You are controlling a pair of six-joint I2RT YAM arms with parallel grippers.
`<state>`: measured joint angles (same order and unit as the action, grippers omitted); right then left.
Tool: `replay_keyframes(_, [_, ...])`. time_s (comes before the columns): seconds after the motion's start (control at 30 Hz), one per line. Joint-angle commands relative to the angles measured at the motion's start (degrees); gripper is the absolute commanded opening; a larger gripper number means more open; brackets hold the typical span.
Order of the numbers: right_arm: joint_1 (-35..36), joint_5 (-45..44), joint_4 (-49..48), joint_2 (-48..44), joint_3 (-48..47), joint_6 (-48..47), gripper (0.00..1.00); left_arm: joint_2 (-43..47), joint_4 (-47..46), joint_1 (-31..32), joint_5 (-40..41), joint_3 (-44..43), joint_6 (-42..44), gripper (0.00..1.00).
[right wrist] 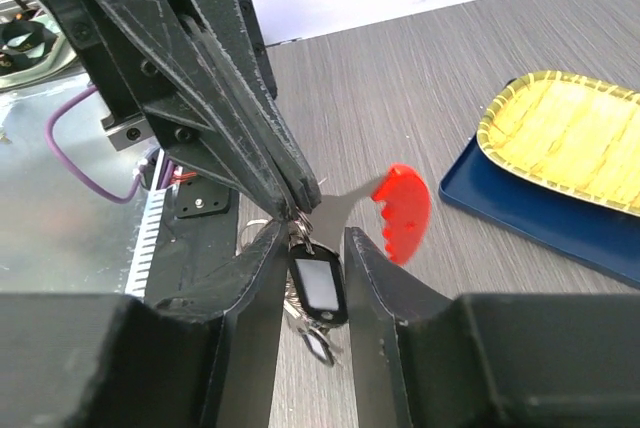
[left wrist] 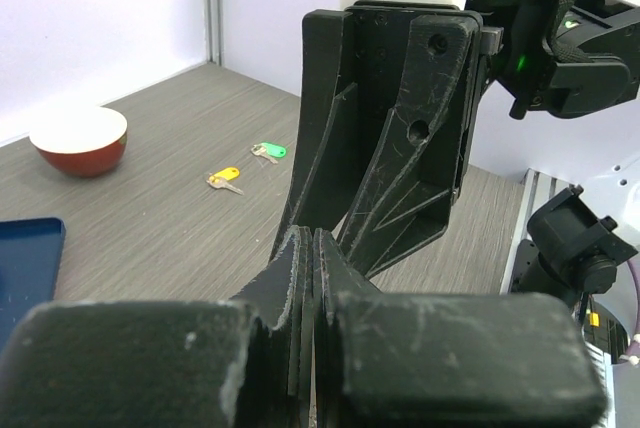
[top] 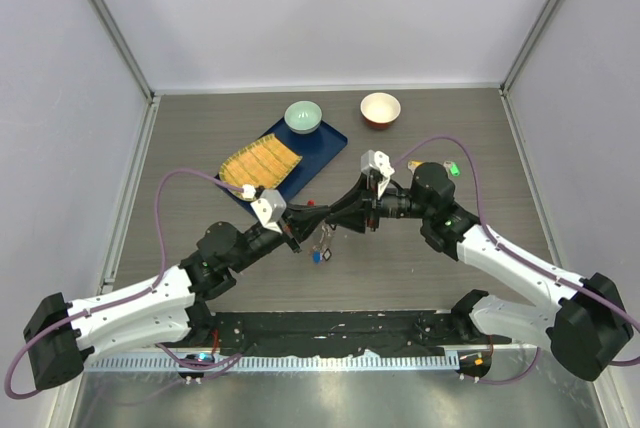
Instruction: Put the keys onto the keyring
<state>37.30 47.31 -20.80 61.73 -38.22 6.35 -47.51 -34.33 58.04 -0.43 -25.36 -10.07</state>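
The keyring [top: 323, 246] hangs over the table's middle, with my left gripper [top: 297, 231] shut on its silver ring. In the right wrist view the left gripper [right wrist: 300, 196] pinches that ring from above. A black tag [right wrist: 318, 288] dangles below, and a blurred red toothed piece [right wrist: 405, 210] sticks out to the right. My right gripper [right wrist: 312, 238] is open, one jaw on each side of the black tag. Its fingers [left wrist: 400, 138] rise just behind the shut left gripper [left wrist: 312, 238]. A yellow key [left wrist: 225, 180] and a green key [left wrist: 268, 151] lie on the table beyond. The green key [top: 453, 167] sits by the right arm.
At the back stand a blue tray [top: 325, 143] with a yellow woven mat [top: 260, 163], a green bowl [top: 303, 116] and a red bowl [top: 380, 108]. The red bowl [left wrist: 80, 140] lies left of the loose keys. Walls close in three sides.
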Motion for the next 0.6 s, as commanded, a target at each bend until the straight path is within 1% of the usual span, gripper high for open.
replay_keyframes(0.0, [-0.21, 4.19, -6.97, 0.14, 0.25, 1.82, 0.34, -0.3, -7.51, -0.03, -2.12, -1.97, -0.92, 0.0])
replay_keyframes(0.07, [-0.3, 4.63, -7.06, 0.14, 0.25, 1.74, 0.29, -0.66, -7.95, -0.03, -2.3, -1.97, -1.1, 0.0])
replay_keyframes(0.13, [-0.21, 4.9, -7.24, 0.23, 0.25, 1.91, 0.25, -1.09, -8.74, -0.03, -2.47, -1.88, -1.45, 0.0])
replay_keyframes(0.17, [-0.21, 5.07, -7.24, 0.23, 0.16, 1.91, 0.2, -1.1, -9.09, -0.03, -2.65, -1.79, -1.54, 0.0])
replay_keyframes(0.23, [-0.21, 5.16, -7.42, 0.4, 0.07, 1.91, 0.14, -1.62, -9.71, -0.03, -3.0, -1.79, -1.89, 0.0])
replay_keyframes(0.27, [-0.21, 5.16, -7.33, 0.32, 0.07, 1.83, 0.07, -1.8, -9.79, -0.03, -3.09, -1.79, -2.06, 0.0])
replay_keyframes(0.3, [-0.3, 5.16, -7.24, 0.49, -0.01, 1.91, 0.03, -1.89, -9.62, -0.03, -3.09, -1.79, -2.06, 0.0])
replay_keyframes(0.37, [-0.21, 5.07, -5.58, 0.14, -0.72, 1.48, 0.01, -1.45, -9.1, -0.03, -2.22, -1.53, -2.24, 0.0])
replay_keyframes(0.4, [-0.21, 4.46, -4.0, 0.14, -1.24, 0.78, 0.01, -1.1, -7.96, -0.03, -1.6, -1.36, -2.15, 0.03])
replay_keyframes(0.43, [-0.21, 3.76, 1.23, -0.12, -2.81, -1.49, 0.01, -0.05, -6.99, -0.03, -0.29, -1.27, -2.15, 0.11])
replay_keyframes(0.47, [-0.21, 2.71, 4.77, -0.12, -3.96, -2.99, 0.01, 0.57, -5.59, -0.03, -0.1, -1.44, -1.63, 0.16])
replay_keyframes(0.5, [-0.21, 0.79, 8.63, -0.21, -5.19, -5.1, 0.01, 1.36, -1.49, -0.03, 2.16, -1.7, -1.19, 0.2])
replay_keyframes(0.53, [-0.21, -0.63, 16.32, -0.21, -7.9, -8.77, 0.01, 2.32, 0.82, -0.12, 3.23, -1.97, -0.75, 0.26])
replay_keyframes(0.57, [-0.21, -2.03, 19.97, -0.12, -9.32, -10.38, 0.01, 3.98, 2.93, -0.21, 5.5, -2.49, 0.04, 0.27])
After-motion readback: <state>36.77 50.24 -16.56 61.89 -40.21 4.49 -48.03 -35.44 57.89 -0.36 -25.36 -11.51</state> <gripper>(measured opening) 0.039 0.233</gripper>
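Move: The keyring's top loop is already pinched in the left fingertips, about 1 cm right of and 1 cm below that hand's point. From the right hand, whose open fingers already straddle the bundle, the loop lies roughly 1 cm to the left, level in depth and height. The black fob hangs some 3 cm below the right hand and 1 cm left; the red-handled piece is about 6 cm ahead, 4 cm left and 3 cm lower. Nearly in place, easing back and up by about 1 cm and then settling down again, the right hand shuts its fingers on the keyring's loop just beneath the left fingertips. The left hand keeps its pinch until the right has closed, creeping about 0.5 cm right and up, then parts its fingers slightly, lets go of the loop and drifts back. ##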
